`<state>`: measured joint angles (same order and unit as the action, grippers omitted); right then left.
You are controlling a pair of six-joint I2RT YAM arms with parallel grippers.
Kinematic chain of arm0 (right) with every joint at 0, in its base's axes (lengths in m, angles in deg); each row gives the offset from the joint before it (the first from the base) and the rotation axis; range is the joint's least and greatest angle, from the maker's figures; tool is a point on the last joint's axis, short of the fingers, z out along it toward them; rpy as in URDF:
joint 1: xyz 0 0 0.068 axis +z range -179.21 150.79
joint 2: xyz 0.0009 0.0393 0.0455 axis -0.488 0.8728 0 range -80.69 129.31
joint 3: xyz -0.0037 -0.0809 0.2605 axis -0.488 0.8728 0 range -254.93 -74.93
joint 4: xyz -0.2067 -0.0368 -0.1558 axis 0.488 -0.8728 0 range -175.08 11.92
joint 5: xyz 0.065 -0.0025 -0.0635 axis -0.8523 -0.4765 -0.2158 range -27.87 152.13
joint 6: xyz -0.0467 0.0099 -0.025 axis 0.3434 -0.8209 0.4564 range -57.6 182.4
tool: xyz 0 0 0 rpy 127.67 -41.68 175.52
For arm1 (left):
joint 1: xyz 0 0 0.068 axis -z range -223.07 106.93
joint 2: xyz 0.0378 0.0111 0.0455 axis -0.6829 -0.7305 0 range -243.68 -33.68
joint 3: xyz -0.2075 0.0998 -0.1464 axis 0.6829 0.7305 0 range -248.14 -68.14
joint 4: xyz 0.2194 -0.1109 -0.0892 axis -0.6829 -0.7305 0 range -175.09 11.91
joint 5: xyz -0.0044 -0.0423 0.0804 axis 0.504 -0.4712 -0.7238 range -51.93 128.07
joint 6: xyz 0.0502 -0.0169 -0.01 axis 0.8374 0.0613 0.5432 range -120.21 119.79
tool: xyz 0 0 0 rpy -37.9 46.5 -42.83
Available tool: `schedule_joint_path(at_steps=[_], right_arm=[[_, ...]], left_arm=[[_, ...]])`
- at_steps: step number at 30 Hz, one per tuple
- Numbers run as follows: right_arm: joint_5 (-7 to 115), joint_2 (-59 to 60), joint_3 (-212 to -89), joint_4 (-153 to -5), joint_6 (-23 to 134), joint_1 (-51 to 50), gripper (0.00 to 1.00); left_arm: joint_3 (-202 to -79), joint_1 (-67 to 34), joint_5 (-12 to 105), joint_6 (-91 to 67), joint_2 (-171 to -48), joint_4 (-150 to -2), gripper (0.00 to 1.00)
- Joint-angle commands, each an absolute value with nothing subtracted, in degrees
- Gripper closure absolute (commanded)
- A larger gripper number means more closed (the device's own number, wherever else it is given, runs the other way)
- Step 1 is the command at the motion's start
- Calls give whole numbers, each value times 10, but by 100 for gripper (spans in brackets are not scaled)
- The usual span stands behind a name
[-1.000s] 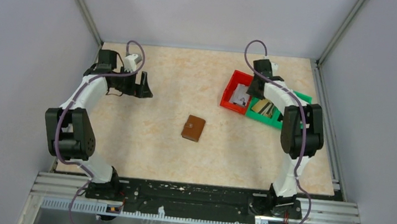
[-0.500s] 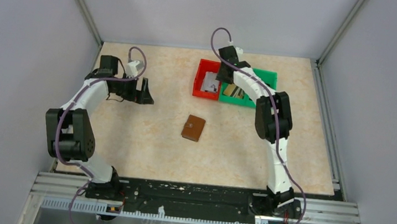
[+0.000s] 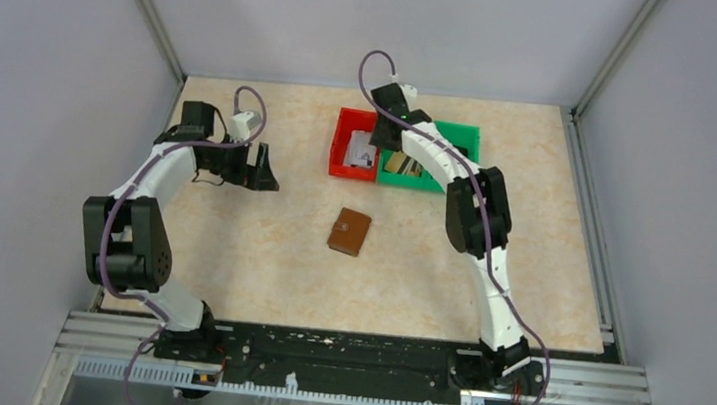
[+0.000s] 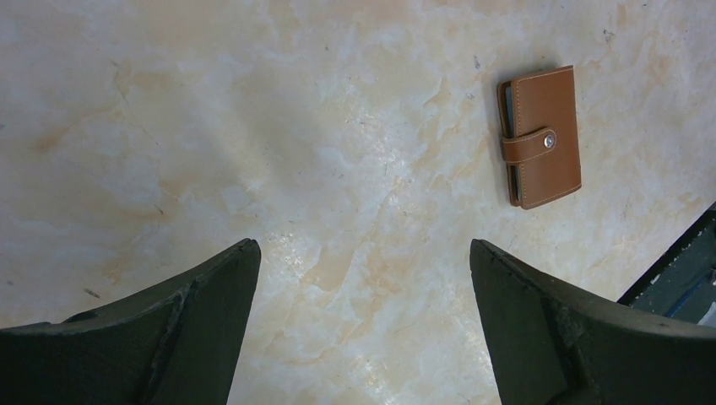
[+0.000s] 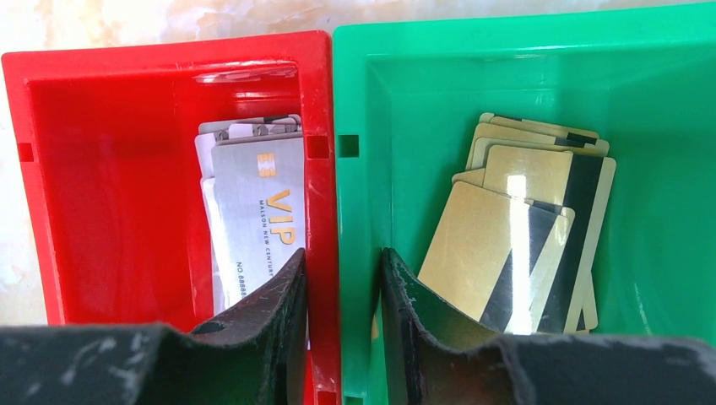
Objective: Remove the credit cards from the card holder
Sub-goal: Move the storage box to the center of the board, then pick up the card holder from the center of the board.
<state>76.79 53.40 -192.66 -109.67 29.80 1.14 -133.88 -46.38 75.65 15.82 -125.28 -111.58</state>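
Observation:
The brown leather card holder [image 3: 349,232] lies closed on the table, its tab snapped; it also shows in the left wrist view [image 4: 543,135]. Any cards inside it are hidden. My left gripper [image 3: 266,168] is open and empty above bare table [image 4: 363,249], left of the holder. My right gripper [image 3: 380,150] is shut [image 5: 342,253] on the joined walls between a red bin [image 5: 101,194] and a green bin [image 5: 405,126]. Silver credit cards [image 5: 253,202] lie in the red bin and gold ones [image 5: 523,228] in the green bin.
The red bin [image 3: 334,160] and green bin [image 3: 467,139] stand side by side at the back middle of the marbled table. Grey walls close in the left, right and back. The arm bases sit on the black rail at the near edge.
My right gripper has moved left, and both bins have slid left with it from the back right to the back middle. My left gripper has shifted slightly. The card holder has not moved.

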Motion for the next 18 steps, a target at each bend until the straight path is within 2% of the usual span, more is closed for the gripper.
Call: schedule_joint_path(at_steps=[1, 4, 10, 12, 18], right_arm=[[736, 513, -1976, -1060, 276, 24, 73], [767, 468, -1955, -1064, 285, 31, 41], [822, 328, -1805, -1032, 292, 58, 5], [806, 273, -1732, -1005, 290, 67, 2], [714, 146, -1521, -941, 261, 109, 1]], left_arm=[[-1342, -461, 770, 179, -1247, -1135, 1], [-1349, -461, 767, 184, -1249, -1147, 1], [-1383, -461, 785, 198, -1253, -1192, 1], [-1394, -461, 789, 198, -1252, -1203, 1], [-1398, -461, 798, 199, -1233, -1214, 1]])
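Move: My right hand still pinches the walls where the red and green bins of the storage box meet. From it, the red bin's middle lies about 5 cm left and the green bins' middle about 10 cm right, both level in reach. The brown card holder is some 18 cm back, 4 cm left and 5 cm lower. From my left hand, the card holder lies about 19 cm right, 7 cm back and 8 cm down. I open my right fingers wide and let go of the paired red and green walls, barely moving at first. Then I lift clear and pull back quickly, about 10 cm up and 11 cm back, towards the space above the card holder, with the fingertips tipping up some 10 degrees. ##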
